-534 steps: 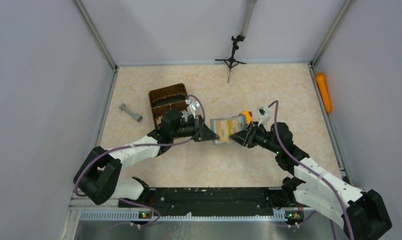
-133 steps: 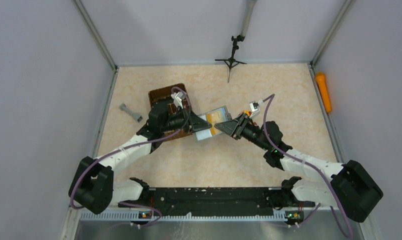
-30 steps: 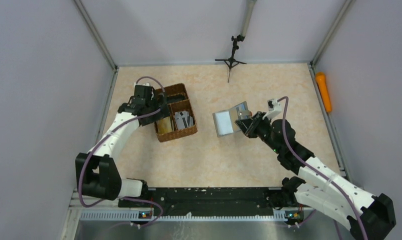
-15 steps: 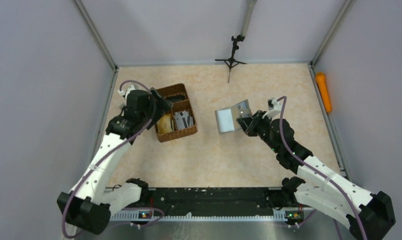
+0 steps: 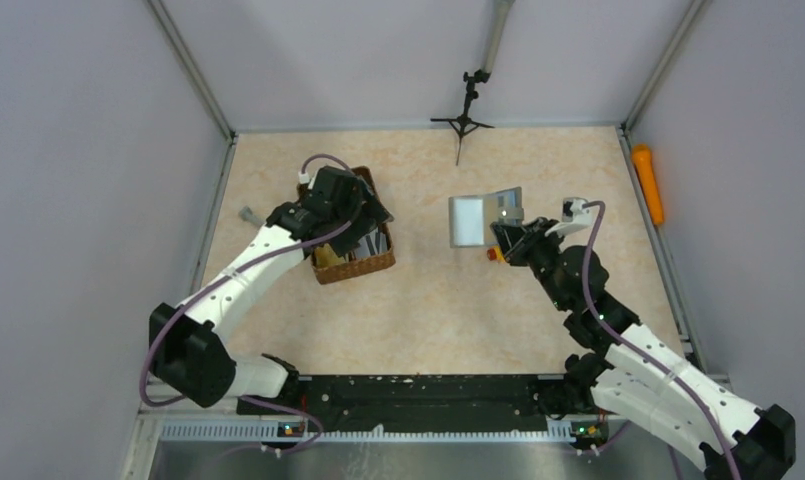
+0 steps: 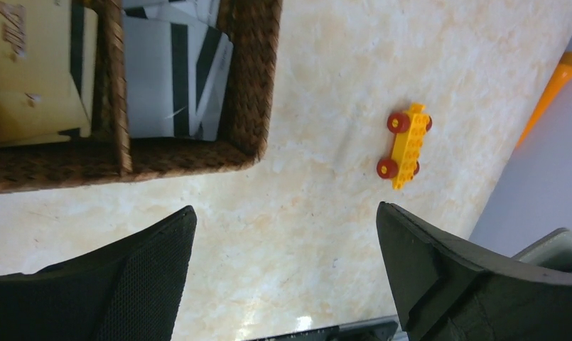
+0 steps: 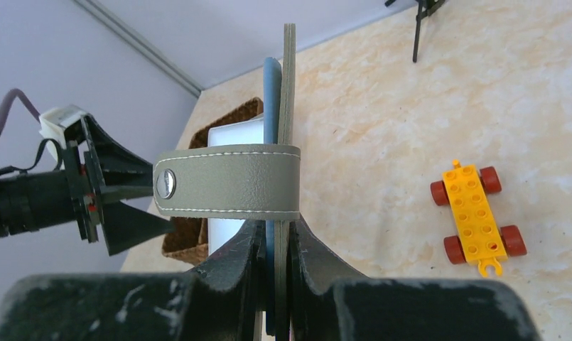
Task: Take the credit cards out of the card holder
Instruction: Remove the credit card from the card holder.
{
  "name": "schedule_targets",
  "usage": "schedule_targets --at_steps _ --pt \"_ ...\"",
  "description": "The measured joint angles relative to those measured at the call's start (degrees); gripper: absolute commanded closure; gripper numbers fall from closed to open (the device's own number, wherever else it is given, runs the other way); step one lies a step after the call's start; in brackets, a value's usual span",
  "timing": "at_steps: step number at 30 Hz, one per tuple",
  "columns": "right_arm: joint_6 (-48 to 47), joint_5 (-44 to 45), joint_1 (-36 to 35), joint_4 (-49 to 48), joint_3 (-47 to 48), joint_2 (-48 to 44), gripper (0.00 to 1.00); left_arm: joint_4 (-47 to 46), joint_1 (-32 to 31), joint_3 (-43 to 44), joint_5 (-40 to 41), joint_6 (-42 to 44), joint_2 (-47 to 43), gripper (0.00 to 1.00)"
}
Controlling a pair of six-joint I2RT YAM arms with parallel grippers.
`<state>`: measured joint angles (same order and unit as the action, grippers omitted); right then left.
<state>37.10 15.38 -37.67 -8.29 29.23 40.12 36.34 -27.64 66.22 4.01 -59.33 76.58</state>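
The grey card holder (image 5: 471,220) hangs folded in my right gripper (image 5: 508,238), lifted above the table. In the right wrist view I see the card holder (image 7: 283,85) edge-on, with its snap strap (image 7: 229,181) across it. The right gripper (image 7: 276,238) is shut on its lower edge. Pale yellow credit cards (image 6: 27,78) and grey ones (image 6: 173,71) lie in the two compartments of the wicker basket (image 6: 247,92). My left gripper (image 6: 284,213) is open and empty, just past the basket's near corner. From above, the left gripper (image 5: 373,213) hovers over the basket (image 5: 353,268).
An orange toy brick with red wheels (image 7: 478,213) lies on the table beside and below the right gripper, and shows in the left wrist view (image 6: 405,145). A small grey dumbbell-shaped piece (image 5: 248,214) lies by the left wall. A black tripod (image 5: 462,122) stands at the back. An orange cylinder (image 5: 648,180) lies outside the right wall.
My left gripper has swung right, from the basket's left side to over it. My right gripper has carried the card holder right and farther back, uncovering the toy brick.
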Motion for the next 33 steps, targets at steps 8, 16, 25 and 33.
schedule_targets --at_steps 8,16,25,33 --pt "0.13 2.73 0.00 1.77 -1.14 -3.87 0.97 -0.85 -3.67 4.31 -2.67 -4.13 2.12 0.01" --pt "-0.76 4.59 0.00 4.90 -1.40 -10.21 0.96 -3.48 -4.28 0.26 -7.89 -9.81 -1.62 0.01" --pt "-2.60 6.67 0.00 6.23 -2.27 -11.54 0.96 -2.56 -7.32 -7.65 2.51 -18.88 -15.50 0.01" --pt "-3.06 7.10 0.00 6.27 -2.27 -12.28 0.95 -6.73 -9.51 -1.46 -0.59 -20.63 4.04 0.01"
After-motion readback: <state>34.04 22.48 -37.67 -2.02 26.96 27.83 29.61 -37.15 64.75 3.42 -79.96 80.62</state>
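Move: From the empty left gripper, the open card holder stands about 22 cm to the right, roughly level in reach and some 8 cm higher. The basket lies 9 cm ahead, 5 cm left and 15 cm below that gripper; the yellow toy car lies 28 cm right, 3 cm ahead and 18 cm below. The right gripper grips the holder, whose middle lies about 3 cm ahead, 3 cm left and 3 cm above it. Bring the left gripper, fingers kept wide open, about 8 cm right overall towards the holder: first go right and rise, loop back towards the base and slightly left, then sweep right, forward and down, letting its left side dip some 15 degrees. Meanwhile keep the holder pinched in the right gripper and draw it about 4 cm right and slightly back, turning a little clockwise. ##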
